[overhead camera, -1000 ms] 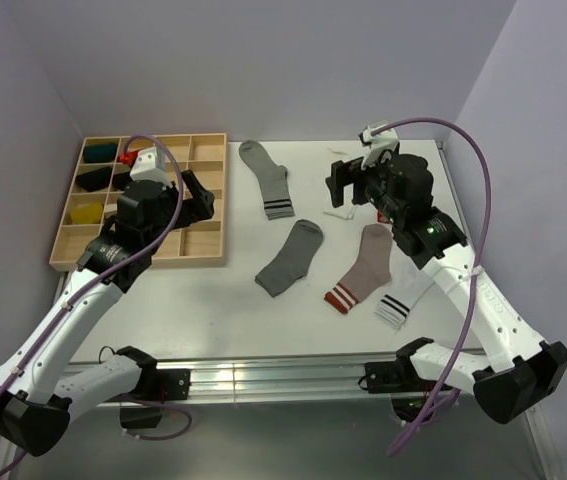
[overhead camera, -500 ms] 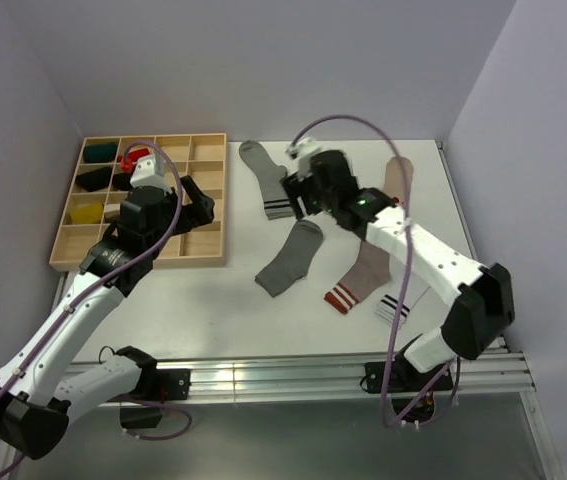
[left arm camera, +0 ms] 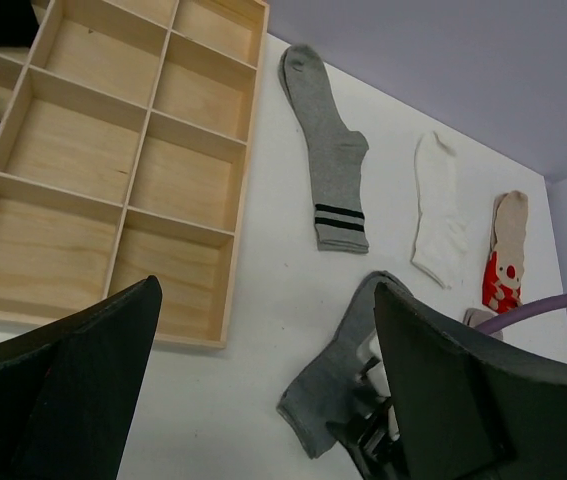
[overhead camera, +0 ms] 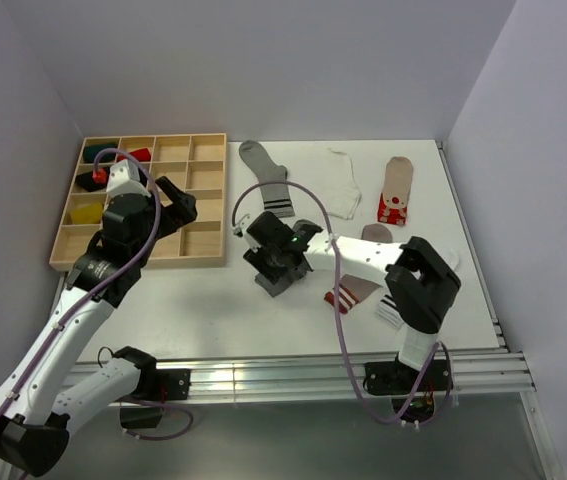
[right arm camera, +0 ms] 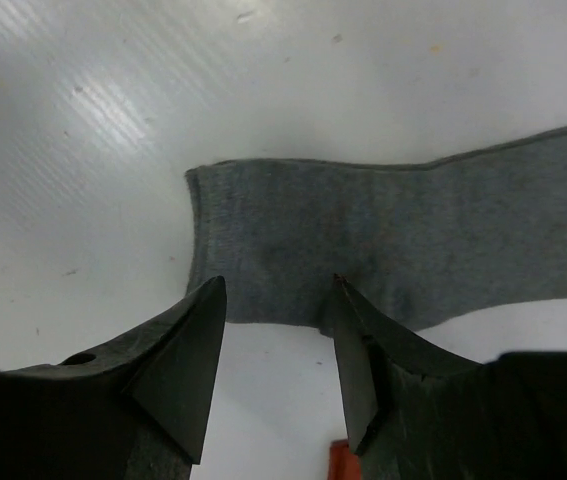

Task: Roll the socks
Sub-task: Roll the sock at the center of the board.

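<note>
A plain dark grey sock [overhead camera: 299,240] lies flat mid-table, also seen as the dark grey sock [right arm camera: 393,240] and the dark grey sock [left arm camera: 328,385]. My right gripper [overhead camera: 273,264] is low over its cuff end. In the right wrist view the right gripper [right arm camera: 275,290] is open and straddles the sock's near edge, one fingertip [right arm camera: 341,290] touching the fabric. My left gripper [left arm camera: 266,290] hangs wide open and empty above the tray's right edge. The other socks lie flat: grey striped [overhead camera: 268,180], white [overhead camera: 341,195], taupe with red [overhead camera: 395,190], taupe red-white striped [overhead camera: 355,288], white black-striped [overhead camera: 393,308].
A wooden compartment tray [overhead camera: 203,150] sits at the back left, with small dark, red and yellow items in its left cells. Side walls close the table in on the left and right. The right arm reaches across the front middle of the table.
The right arm has swung from the back right across and down onto the dark grey sock, its jaws narrowing. The left gripper has shifted a little to the left.
</note>
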{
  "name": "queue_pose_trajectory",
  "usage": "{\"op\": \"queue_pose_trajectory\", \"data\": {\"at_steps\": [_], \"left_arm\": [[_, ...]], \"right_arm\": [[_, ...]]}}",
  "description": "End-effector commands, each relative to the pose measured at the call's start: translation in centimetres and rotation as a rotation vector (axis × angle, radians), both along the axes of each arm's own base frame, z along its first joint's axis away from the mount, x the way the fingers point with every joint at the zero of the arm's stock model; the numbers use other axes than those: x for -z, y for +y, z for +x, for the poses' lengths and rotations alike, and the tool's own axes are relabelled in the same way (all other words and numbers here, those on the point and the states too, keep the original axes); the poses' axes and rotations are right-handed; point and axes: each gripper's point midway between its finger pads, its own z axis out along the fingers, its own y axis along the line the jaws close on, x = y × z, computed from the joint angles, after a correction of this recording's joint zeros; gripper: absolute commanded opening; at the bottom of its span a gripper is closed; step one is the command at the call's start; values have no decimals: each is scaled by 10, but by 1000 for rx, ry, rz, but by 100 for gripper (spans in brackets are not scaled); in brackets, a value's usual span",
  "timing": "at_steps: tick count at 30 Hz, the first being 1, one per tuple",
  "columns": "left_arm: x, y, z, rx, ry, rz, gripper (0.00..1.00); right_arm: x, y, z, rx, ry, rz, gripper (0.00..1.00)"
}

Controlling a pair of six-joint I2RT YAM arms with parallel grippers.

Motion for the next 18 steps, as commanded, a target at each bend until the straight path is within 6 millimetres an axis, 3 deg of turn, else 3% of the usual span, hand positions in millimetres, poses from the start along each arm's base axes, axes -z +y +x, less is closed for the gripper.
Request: {"op": "queue_pose_trajectory", "data": {"at_steps": [1, 10, 18], "left_arm": [[-23, 4, 5, -21, -62, -39, 93], [-16, 0, 11, -4, -43, -47, 93], [-7, -3, 12, 7, -33, -58, 92]], "right_arm": [[12, 16, -15, -25, 37, -11, 54], [43, 21, -36, -52, 96, -43, 53], [52, 20, -34, -48, 100, -61, 48]]}}
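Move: The grey centre sock's cuff lies about 3 cm back of the right gripper, 2 cm to its left and 6 cm below; the sock's middle is some 6 cm ahead and 5 cm to the right. The brown red-cuffed sock lies roughly 4 cm ahead and 23 cm to the right, the light grey striped sock about 32 cm ahead and 2 cm left. From the left gripper the cuff is about 7 cm back, 14 cm right and 28 cm below. Lower the right gripper about 4.5 cm to the centre sock's cuff while drawing it back some 3.5 cm and slightly left, quickly at first, then easing nearly straight down. Keep the fingers about half open and let the wrist tilt only slightly, so that the pads come to straddle the cuff's open edge, one beyond it and one above the cloth. ##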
